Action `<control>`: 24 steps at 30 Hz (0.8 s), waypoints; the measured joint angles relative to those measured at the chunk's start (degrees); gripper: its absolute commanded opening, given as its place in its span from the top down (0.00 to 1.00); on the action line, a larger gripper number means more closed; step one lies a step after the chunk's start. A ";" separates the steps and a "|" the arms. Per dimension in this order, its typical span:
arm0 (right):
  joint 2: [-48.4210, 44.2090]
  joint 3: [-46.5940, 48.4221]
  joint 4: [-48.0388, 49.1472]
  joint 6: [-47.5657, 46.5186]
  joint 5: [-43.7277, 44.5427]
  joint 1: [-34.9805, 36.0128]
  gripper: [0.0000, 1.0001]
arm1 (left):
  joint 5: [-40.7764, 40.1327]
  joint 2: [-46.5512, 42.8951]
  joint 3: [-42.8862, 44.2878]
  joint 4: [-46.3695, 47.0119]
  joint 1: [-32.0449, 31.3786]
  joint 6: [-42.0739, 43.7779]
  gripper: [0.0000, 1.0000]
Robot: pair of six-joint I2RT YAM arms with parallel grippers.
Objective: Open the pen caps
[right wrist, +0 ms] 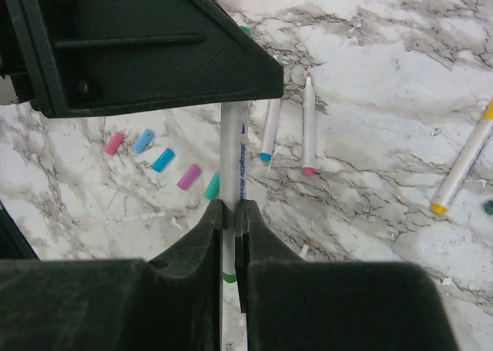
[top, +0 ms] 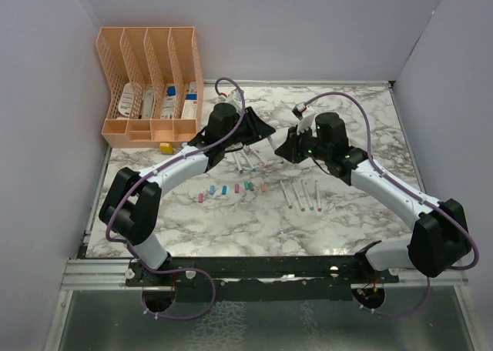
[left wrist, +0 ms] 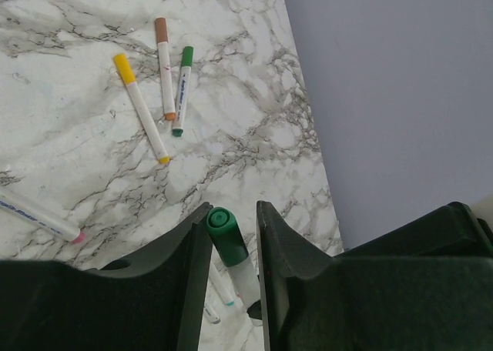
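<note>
A pale pen [right wrist: 233,151] with a green ring is pinched by its barrel in my right gripper [right wrist: 230,205], which is shut on it. Its green cap [left wrist: 226,232] sits between the fingers of my left gripper [left wrist: 233,208]. The jaws are still slightly open round the cap, which rests against the left finger. In the top view the left gripper [top: 266,134] and the right gripper [top: 283,147] meet tip to tip above mid-table. Several loose caps [top: 231,189] lie in a row, among them pink [right wrist: 189,177] and teal [right wrist: 212,186] ones. Uncapped pens [top: 302,194] lie to their right.
Three capped pens lie farther out: yellow [left wrist: 141,108], brown [left wrist: 164,66] and green [left wrist: 183,89]. An orange file rack [top: 150,85] stands at the back left with a small yellow block [top: 166,147] before it. Grey walls close in the marble table [top: 231,228].
</note>
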 measured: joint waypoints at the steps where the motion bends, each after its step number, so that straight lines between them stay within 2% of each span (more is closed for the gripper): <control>1: 0.00 -0.11 0.00 0.00 0.00 0.00 0.99 | 0.00 0.00 0.00 0.00 0.00 -0.07 0.70; 4: -0.02 -0.24 0.00 0.00 0.00 0.00 0.99 | 0.00 0.00 0.00 0.00 0.00 -0.11 0.76; 8: -0.04 -0.31 -0.02 0.00 0.00 0.00 0.99 | 0.00 0.00 0.00 0.35 0.00 -0.76 1.00; 9: -0.04 -0.42 0.00 0.00 0.00 0.00 0.99 | 0.07 0.00 0.07 0.74 0.00 -0.94 1.00; 10: -0.04 -0.48 0.00 0.00 0.04 0.00 0.94 | 0.07 -0.02 0.09 0.90 0.00 -0.94 1.00; 13: -0.09 -0.50 -0.02 0.09 0.02 0.00 0.52 | 0.07 -0.04 0.09 1.11 -0.11 -0.94 1.00; 16: -0.09 -0.50 0.17 0.07 0.17 0.00 0.34 | 0.07 -0.04 0.09 1.20 -0.11 -0.90 1.00; 19: -0.07 -0.42 0.15 0.04 0.22 0.00 0.31 | 0.09 -0.04 0.09 1.18 -0.11 -0.90 1.00; 24: 2.16 1.60 0.17 -0.07 0.17 0.00 0.33 | 0.09 -0.04 0.09 1.18 -0.55 -0.90 1.00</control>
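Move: The green cap of the upright, tilted pen already sits between the left hand's part-open fingertips, at its hand point. From the right hand, which grips that pen's lower end, the cap is about 5 cm ahead, 2 cm left and 5 cm up. On the table some 20 cm below the left hand, the pink-ended pen lies 4 cm back and 3 cm left of it, the yellow pen level and 8 cm right. An orange cap lies about 9 cm back and 4 cm left of the right hand, 15 cm down. The left fingers close on the green cap and pinch it from both sides, that hand staying nearly in place with only about half a centimetre of rise. Once they have shut, the right fingers open wide and let go of the pen's lower end; the right hand then eases some 1 cm forward and slightly left, staying around the pen. ##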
